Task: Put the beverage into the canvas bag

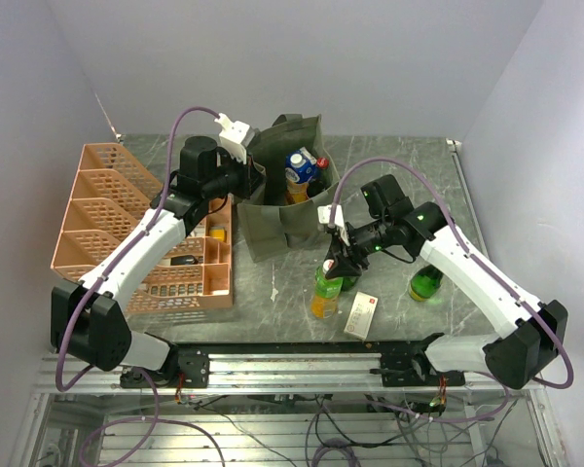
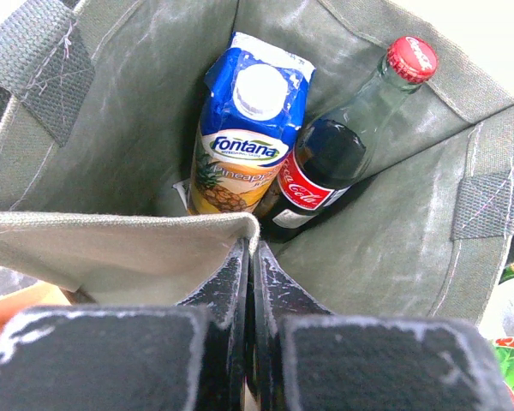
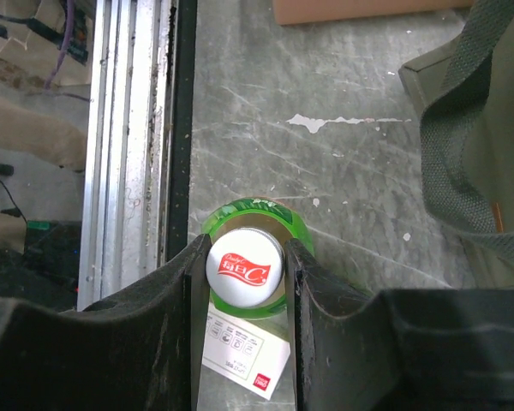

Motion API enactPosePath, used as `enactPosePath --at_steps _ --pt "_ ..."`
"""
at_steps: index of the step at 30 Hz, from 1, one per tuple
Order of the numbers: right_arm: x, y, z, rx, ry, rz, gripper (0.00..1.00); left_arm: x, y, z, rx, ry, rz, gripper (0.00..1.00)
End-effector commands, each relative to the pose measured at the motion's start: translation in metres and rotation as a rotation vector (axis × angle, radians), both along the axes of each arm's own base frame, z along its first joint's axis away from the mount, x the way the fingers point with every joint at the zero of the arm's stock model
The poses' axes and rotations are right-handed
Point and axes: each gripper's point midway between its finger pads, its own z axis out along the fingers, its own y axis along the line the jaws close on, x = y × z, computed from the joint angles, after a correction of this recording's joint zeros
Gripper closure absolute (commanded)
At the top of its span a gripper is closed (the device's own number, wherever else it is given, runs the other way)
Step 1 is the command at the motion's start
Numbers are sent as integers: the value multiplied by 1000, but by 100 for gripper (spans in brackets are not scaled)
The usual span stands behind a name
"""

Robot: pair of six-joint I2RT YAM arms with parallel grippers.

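Observation:
The olive-green canvas bag (image 1: 284, 199) stands open at the middle back. A blue Fontana juice carton (image 2: 244, 137) and a Coca-Cola bottle (image 2: 343, 145) stand inside it. My left gripper (image 1: 252, 177) is shut on the bag's left rim (image 2: 154, 224) and pinches the fabric. A beverage bottle with a green label and orange drink (image 1: 325, 294) stands upright in front of the bag. My right gripper (image 1: 337, 265) is shut on its white cap (image 3: 244, 268), one finger on each side. The bag's side and handle also show in the right wrist view (image 3: 471, 145).
A salmon-pink lattice crate (image 1: 141, 229) lies left of the bag. A small white box (image 1: 361, 314) lies just right of the held bottle. A green bottle (image 1: 425, 284) stands under my right arm. The table's front rail (image 3: 137, 145) runs close to the held bottle.

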Motion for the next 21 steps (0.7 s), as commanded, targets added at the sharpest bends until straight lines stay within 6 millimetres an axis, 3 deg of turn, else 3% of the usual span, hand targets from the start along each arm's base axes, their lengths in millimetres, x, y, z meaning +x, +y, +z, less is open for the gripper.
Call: enactPosePath --at_steps 1,21 --pt "4 12 38 95 -69 20 100 -3 -4 5 14 -22 -30 93" --pt "14 48 136 226 -207 53 100 -9 -10 8 1 -36 -82 93"
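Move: The beverage, a juice bottle, stands on the table with its cap already between the right fingers. The canvas bag's mouth, where it goes, is about 21 cm ahead, 9 cm left and 5 cm above that hand; the pineapple carton inside is about 23 cm ahead, 8 cm left, 8 cm below. The green bottle stands 6 cm ahead, 6 cm right; the white box 1 cm back, 10 cm right. From the left hand, the mouth's centre is 8 cm right and 2 cm ahead, level. The juice bottle is lifted off the table by its cap, the right fingers keeping their hold: about 10 cm up, easing some 4 cm left as it nears the canvas bag. The wrist tilts some 10 degrees, swinging the bottle's base left and forward. The left hand keeps its pinch on the bag's left rim. ##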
